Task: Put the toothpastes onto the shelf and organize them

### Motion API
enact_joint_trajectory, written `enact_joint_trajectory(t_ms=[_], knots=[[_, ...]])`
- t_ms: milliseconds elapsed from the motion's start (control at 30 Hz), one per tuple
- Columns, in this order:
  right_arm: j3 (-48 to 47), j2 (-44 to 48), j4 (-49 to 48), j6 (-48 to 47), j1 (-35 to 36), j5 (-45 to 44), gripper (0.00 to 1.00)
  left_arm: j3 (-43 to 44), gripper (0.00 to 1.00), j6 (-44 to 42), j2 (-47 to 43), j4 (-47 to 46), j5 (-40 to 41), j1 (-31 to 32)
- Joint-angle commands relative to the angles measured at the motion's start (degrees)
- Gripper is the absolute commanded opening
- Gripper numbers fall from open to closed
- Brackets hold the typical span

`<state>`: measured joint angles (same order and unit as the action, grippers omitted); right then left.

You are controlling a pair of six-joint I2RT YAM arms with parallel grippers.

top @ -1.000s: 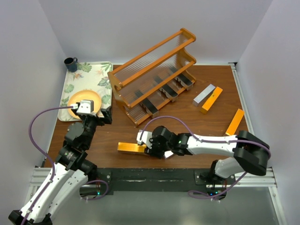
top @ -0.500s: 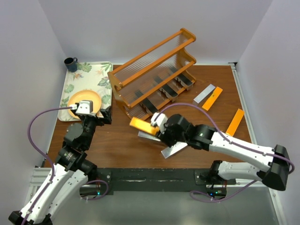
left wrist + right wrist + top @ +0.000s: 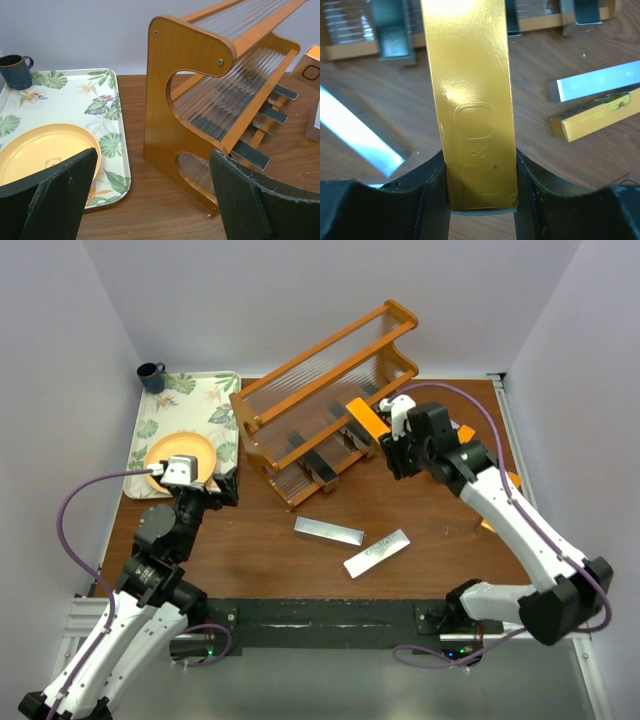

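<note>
The orange-brown shelf (image 3: pixel 318 380) stands at the back middle of the table, with dark grey toothpastes (image 3: pixel 320 468) lying on its lowest tier. My right gripper (image 3: pixel 392 438) is shut on an orange-gold toothpaste (image 3: pixel 470 100), held in the air by the shelf's right end and pointing at the lower tiers. Two silver toothpastes (image 3: pixel 328 531) (image 3: pixel 377 553) lie on the table in front of the shelf. In the right wrist view, a silver toothpaste (image 3: pixel 600 82) and a gold one (image 3: pixel 597 117) lie side by side at the right. My left gripper (image 3: pixel 157 200) is open near the shelf's left end panel (image 3: pixel 175 100).
A floral tray (image 3: pixel 205 390) at the back left carries a yellow plate (image 3: pixel 180 452) and a dark mug (image 3: pixel 151 375). White walls close in the table on three sides. The right arm (image 3: pixel 510 520) reaches over the table's right part.
The right arm has lifted the orange-gold toothpaste from the table's front middle and carried it back and right to the shelf's right end. The left arm has not moved.
</note>
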<state>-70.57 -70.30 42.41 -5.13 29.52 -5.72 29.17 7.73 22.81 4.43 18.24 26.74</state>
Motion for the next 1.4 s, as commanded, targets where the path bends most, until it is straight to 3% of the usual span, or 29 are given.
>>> enact_joint_trajectory(t_ms=[0,367,967,1367], knots=[[-8.7,-7.4,-0.2,-3.5,-6.2,4.0,0.14,0.1,1.0,-0.7,-0.5,-1.3,-1.2,-0.2],[-34.3,-27.3,6.1,-6.6,-16.0,9.3,0.16,0.1,1.0,-0.7,-0.1,-1.5,-1.8,-0.2],[-48.3,-43.5,9.8,-9.0,-18.5,9.7,0.21,-0.1,1.0,-0.7,1.6,-2.1,-2.7,-0.2],[-55.7,-48.8,13.1,-11.2,-18.6,8.9,0.36,-0.2,1.0,-0.9,1.7,-2.2,-2.8,-0.2]])
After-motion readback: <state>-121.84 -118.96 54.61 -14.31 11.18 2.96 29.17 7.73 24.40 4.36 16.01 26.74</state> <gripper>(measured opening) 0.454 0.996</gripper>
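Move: My right hand already grips the gold toothpaste, its far end leading. The right end of the shelf's middle tier lies about 26 cm ahead, level sideways, some 5 cm lower. On the bottom tier, about 13 cm below my hand, one dark toothpaste sits 20 cm ahead and 5 right, another 14 ahead and 5 left. A silver toothpaste lies on the table 16 cm ahead and 15 right. From my left hand, the tier end is roughly 34 cm ahead, 39 right. Keeping my grip, I carry the gold toothpaste with my right hand about 20 cm forward and a little right, towards the right end of the middle tier. I rise some 2 cm on the way, then sink about 5 cm as the hand tips down roughly 10 degrees, and finally ease forward, sliding the far end in below the upper rail. ##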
